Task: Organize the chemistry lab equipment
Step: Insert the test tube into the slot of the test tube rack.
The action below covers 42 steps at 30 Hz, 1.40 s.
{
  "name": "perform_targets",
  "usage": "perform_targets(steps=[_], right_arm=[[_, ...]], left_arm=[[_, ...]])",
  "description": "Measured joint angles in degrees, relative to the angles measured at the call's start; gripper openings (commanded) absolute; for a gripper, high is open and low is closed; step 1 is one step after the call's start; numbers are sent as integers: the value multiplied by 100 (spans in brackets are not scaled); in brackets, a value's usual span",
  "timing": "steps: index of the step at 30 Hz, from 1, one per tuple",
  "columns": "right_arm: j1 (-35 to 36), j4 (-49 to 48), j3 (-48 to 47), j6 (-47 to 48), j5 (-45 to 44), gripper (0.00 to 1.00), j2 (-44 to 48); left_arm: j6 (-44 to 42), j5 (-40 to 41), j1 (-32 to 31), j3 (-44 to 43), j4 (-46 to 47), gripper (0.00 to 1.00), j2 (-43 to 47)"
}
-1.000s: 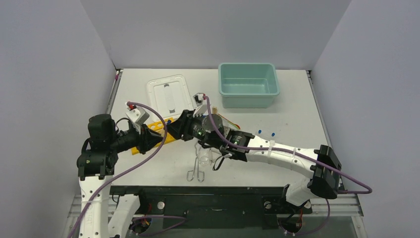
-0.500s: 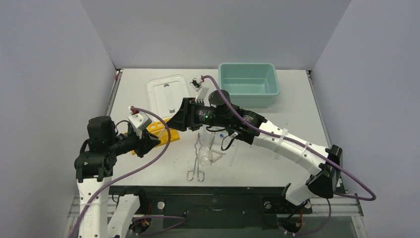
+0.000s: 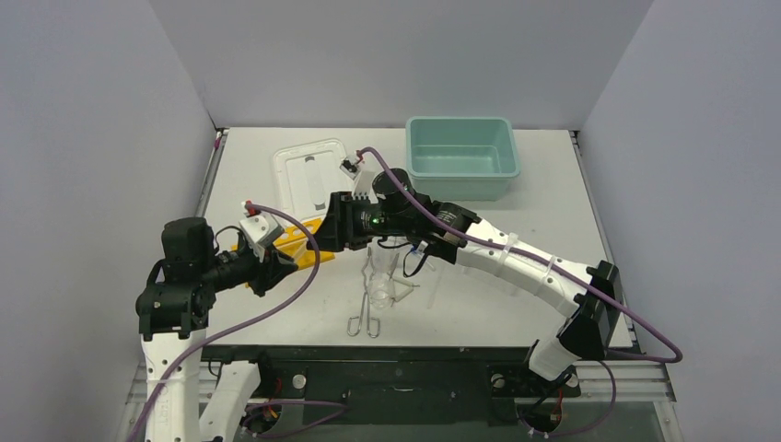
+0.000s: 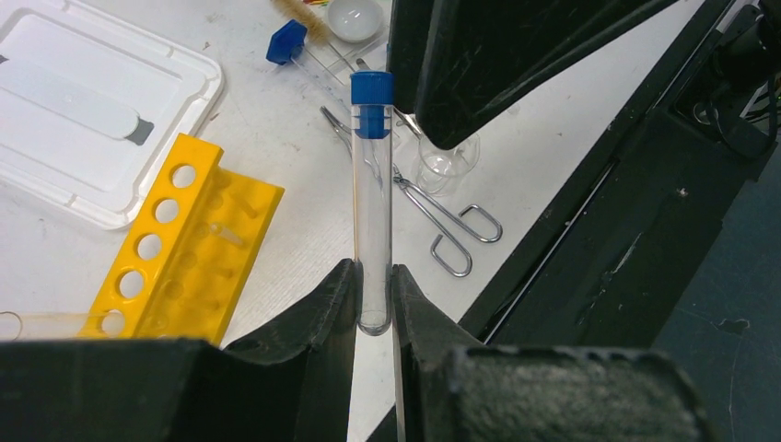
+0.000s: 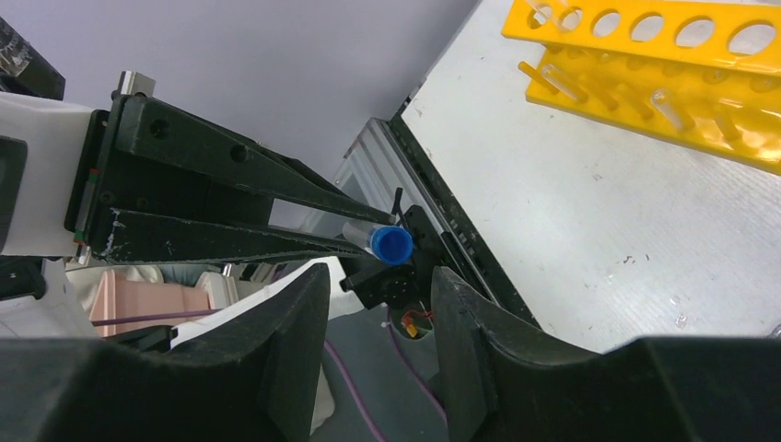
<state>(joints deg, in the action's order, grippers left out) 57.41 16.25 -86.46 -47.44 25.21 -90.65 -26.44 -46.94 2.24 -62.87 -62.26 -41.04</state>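
My left gripper (image 4: 373, 276) is shut on the lower end of a clear blue-capped vial (image 4: 373, 203), held above the table. My right gripper (image 5: 378, 295) is open, and the vial's blue cap (image 5: 392, 244) sits just beyond its fingertips, not between them. From above, the right gripper (image 3: 324, 230) faces the left gripper (image 3: 279, 262) over the yellow holed rack (image 3: 293, 241). The rack (image 4: 184, 249) lies flat with a glass tube in it. Loop-handled tongs (image 4: 442, 216), a glass beaker (image 4: 447, 161), another blue-capped vial (image 4: 287, 41), a round dish (image 4: 355, 17) and a brush (image 4: 299, 9) lie on the table.
The teal tub (image 3: 460, 158) stands at the back right. The white lid (image 3: 313, 175) lies at the back left, just behind the rack. The table's front edge and black rail (image 4: 589, 212) run well in front of the held vial. Small blue caps (image 3: 494, 247) lie beneath the right arm.
My right gripper turned, still facing the left gripper, its jaws now wider. The left gripper, still holding the vial, drew back slightly.
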Motion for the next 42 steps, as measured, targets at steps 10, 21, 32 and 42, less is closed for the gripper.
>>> perform_targets(steps=[10, 21, 32, 42], right_arm=[[0, -275, -2, -245, 149, 27, -90], [-2, -363, -2, -382, 280, 0, -234], [-586, 424, 435, 153, -407, 0, 179], [-2011, 2557, 1899, 986, -2793, 0, 2590]], left_arm=[[-278, -20, 0, -85, -256, 10, -13], [-428, -39, 0, -87, -385, 14, -39], [188, 299, -2, -85, -173, 97, -20], [793, 966, 0, -94, -68, 97, -662]])
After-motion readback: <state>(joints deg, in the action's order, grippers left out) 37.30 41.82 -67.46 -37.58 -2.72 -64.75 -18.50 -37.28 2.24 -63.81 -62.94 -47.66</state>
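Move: The capped test tube stands slanting up and to the right from the left hand's pads, which hold its bottom end. Its middle is about 3 cm to the right of the left hand point, 1 cm ahead and 3 cm higher. From the right hand it is roughly 2 cm to the left, 1 cm back and 2 cm lower. From the right hand, the yellow rack lies some 10 cm ahead, 10 cm left and 27 cm below; the tongs are 1 cm ahead, 6 cm right and 31 cm down. The right fingers ease about 1 cm left and shut on the test tube's capped end while the left hand keeps its pinch on the bottom; the left fingers then spring wide open and let go. The right hand carries the tube off quickly, some 25 cm to the right, also forward and down, its fingers swinging clockwise and tipping downward. The freed left hand drifts a few centimetres forward, left and down towards the rack, tipping slightly. ##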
